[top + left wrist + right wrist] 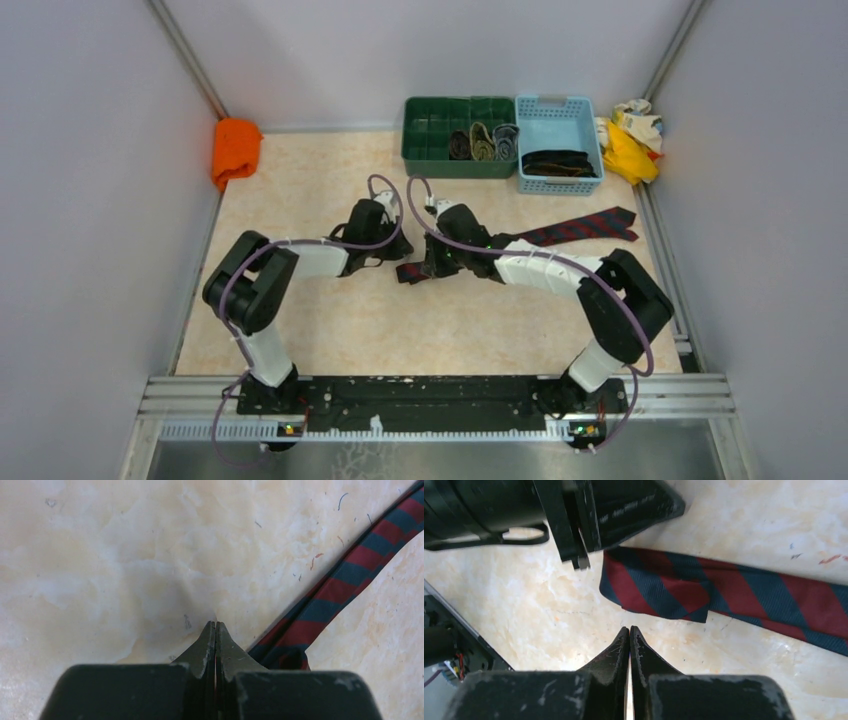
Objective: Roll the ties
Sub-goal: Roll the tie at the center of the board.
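Observation:
A dark red tie with navy stripes lies flat on the table, running from the centre toward the right. Its near end is folded over. My left gripper is shut, tips on the bare tabletop, and the tie passes just to its right and under its body. In the top view the left gripper and right gripper face each other over that folded end. My right gripper is shut and empty, a short way in front of the fold. The left fingers stand beside the tie's end.
A green basket at the back holds three rolled ties. Beside it a light blue basket holds dark ties. An orange cloth lies at the back left, yellow-and-cream rags at the back right.

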Tool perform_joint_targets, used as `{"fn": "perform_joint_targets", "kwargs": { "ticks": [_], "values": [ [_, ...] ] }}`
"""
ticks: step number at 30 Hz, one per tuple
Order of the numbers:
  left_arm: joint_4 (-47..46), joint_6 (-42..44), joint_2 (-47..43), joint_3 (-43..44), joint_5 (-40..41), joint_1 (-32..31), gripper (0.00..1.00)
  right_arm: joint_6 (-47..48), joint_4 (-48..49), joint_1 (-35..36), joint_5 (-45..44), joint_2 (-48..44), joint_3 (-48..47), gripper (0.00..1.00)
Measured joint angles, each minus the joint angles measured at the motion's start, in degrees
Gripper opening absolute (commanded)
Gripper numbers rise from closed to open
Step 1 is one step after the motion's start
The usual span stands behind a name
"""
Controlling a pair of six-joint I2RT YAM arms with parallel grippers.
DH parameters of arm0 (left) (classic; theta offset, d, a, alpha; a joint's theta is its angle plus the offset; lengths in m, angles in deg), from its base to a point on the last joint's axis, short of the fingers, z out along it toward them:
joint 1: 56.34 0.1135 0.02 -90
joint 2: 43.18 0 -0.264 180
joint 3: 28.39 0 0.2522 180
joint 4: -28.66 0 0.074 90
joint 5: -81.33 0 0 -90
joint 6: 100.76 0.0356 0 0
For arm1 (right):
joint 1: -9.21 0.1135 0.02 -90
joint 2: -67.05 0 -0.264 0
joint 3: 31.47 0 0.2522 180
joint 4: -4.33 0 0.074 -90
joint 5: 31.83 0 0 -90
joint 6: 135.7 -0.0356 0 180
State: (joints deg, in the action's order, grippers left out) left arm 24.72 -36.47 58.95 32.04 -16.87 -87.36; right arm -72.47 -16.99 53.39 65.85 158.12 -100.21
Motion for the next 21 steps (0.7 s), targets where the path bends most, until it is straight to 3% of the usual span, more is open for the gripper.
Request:
{"fn": "perform_joint_targets", "kwargs": {
  "ticks": [8, 21],
  "values": [
    [-0.39, 0.57, 2.12, 2.38, 0.28, 0.0, 0.0, -4.09, 7.8, 0.5, 5.01, 3.41, 7.69, 0.0],
    [-2.75, -0.44, 0.79, -0.59, 0.2, 0.0, 0.0, -9.03, 21.4, 0.7, 7.87, 11.04, 8.63, 0.0]
  ]
}}
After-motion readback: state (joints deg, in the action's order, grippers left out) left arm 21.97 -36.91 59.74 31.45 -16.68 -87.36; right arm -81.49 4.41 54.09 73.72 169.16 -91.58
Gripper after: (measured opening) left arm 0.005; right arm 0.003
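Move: The tie's folded left end lies about 7 cm below the right hand, some 3 cm to its left and level fore and aft. The left fingertips stand just beyond it, about 4 cm ahead and 4 cm left of the right hand; the tie's free wide end is roughly 32 cm right and 10 cm ahead. From the left hand, the folded end is about 4 cm back, 1 cm right and slightly below. The shut right hand sinks about 6.5 cm while drawing back, then slides left and forward under the fold's edge. ##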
